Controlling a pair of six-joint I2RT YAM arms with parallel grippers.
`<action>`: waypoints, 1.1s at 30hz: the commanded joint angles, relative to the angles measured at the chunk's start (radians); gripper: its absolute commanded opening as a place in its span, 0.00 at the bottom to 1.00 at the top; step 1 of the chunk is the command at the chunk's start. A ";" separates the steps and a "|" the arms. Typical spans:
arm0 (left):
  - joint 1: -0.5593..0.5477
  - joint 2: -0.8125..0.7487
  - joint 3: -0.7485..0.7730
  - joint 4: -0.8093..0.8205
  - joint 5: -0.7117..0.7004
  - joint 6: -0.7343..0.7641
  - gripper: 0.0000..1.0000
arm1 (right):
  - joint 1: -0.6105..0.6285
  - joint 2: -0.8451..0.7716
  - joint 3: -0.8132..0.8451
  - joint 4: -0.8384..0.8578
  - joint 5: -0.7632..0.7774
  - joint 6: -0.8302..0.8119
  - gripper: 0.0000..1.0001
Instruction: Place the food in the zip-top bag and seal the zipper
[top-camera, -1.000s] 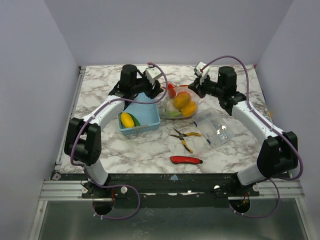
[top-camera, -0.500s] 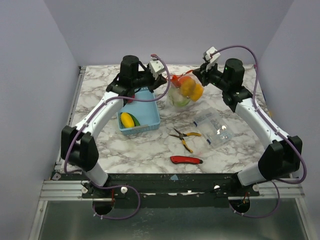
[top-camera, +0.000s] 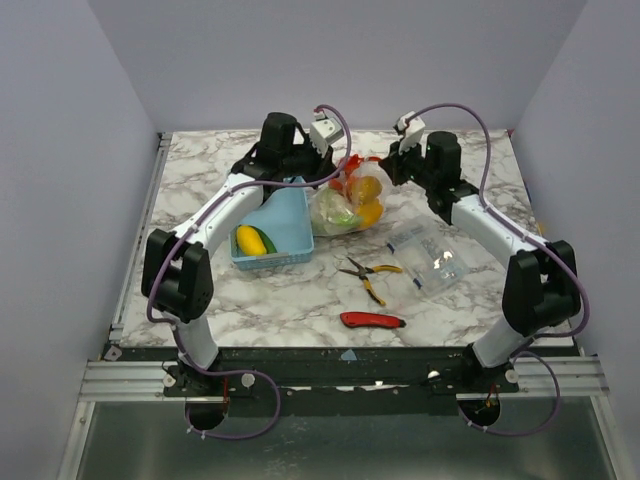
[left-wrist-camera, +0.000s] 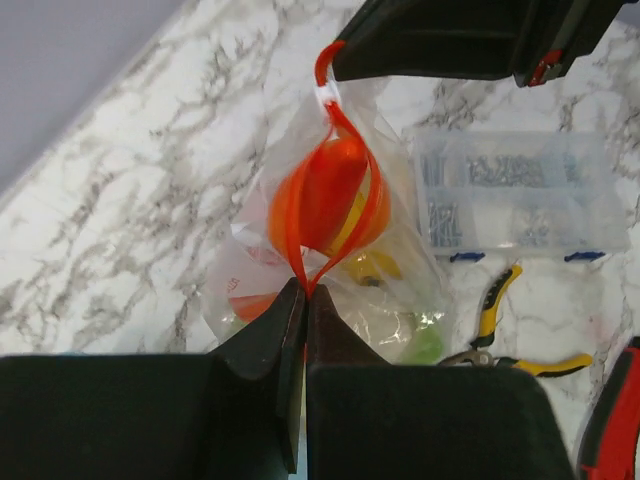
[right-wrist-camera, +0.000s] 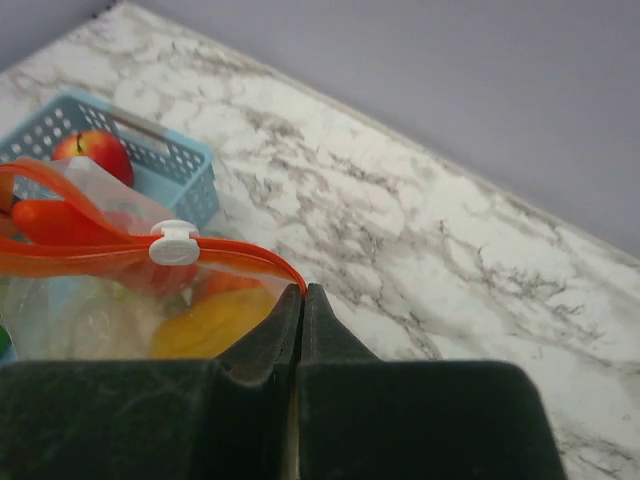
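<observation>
The zip-top bag (top-camera: 345, 208) hangs between both grippers over the back of the table, with orange, yellow and green food (left-wrist-camera: 325, 200) inside. My left gripper (left-wrist-camera: 303, 292) is shut on one end of the red-orange zipper (left-wrist-camera: 345, 150), whose two strands bow apart. My right gripper (right-wrist-camera: 302, 290) is shut on the other end, and the white slider (right-wrist-camera: 175, 243) sits a short way along from it. From above, the left gripper (top-camera: 343, 178) and right gripper (top-camera: 386, 168) face each other across the bag's mouth. More food, yellow and green (top-camera: 254, 240), lies in the basket.
The light blue mesh basket (top-camera: 290, 215) stands left of the bag, with a red apple (right-wrist-camera: 95, 155) in it. Yellow-handled pliers (top-camera: 370, 272), a red utility knife (top-camera: 372, 320) and a stiff clear packet (top-camera: 427, 257) lie nearer the front.
My left gripper has shut on the zipper strip. The left gripper raised its end of the bag's mouth a little and the right gripper stayed at about the same height, so the bag hangs between them.
</observation>
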 joint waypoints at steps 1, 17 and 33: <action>-0.016 -0.165 0.066 0.028 0.031 -0.047 0.00 | 0.002 -0.181 -0.036 0.139 -0.001 0.059 0.00; -0.029 -0.050 0.181 -0.071 0.009 -0.035 0.00 | 0.001 -0.130 0.014 0.083 0.115 -0.002 0.00; -0.015 -0.024 0.202 -0.134 -0.059 -0.005 0.00 | 0.002 -0.093 -0.032 0.155 0.173 0.009 0.00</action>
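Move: The filled zip-top bag hangs between the hands. Its food lies some 12 cm below the left hand and 6 cm to its right, about level ahead. From the right hand it is around 8 cm left, 4 cm back and 12 cm below; the white slider is barely 3 cm left and 1 cm back, about level in height. The blue basket's middle is roughly 13 cm left of the left hand, 7 cm back and 22 cm down. The bag, still pinched by its orange zipper in both shut grippers, is shaken up and down: both hands lift briskly together about 10 cm, drawing back some 3 cm, plunge to just below where they began, then rise again to around 11 cm and turn down once more, left hand still clearly raised. Fingertips tip up 10 to 15 degrees on each lift and swing back down on each drop. ##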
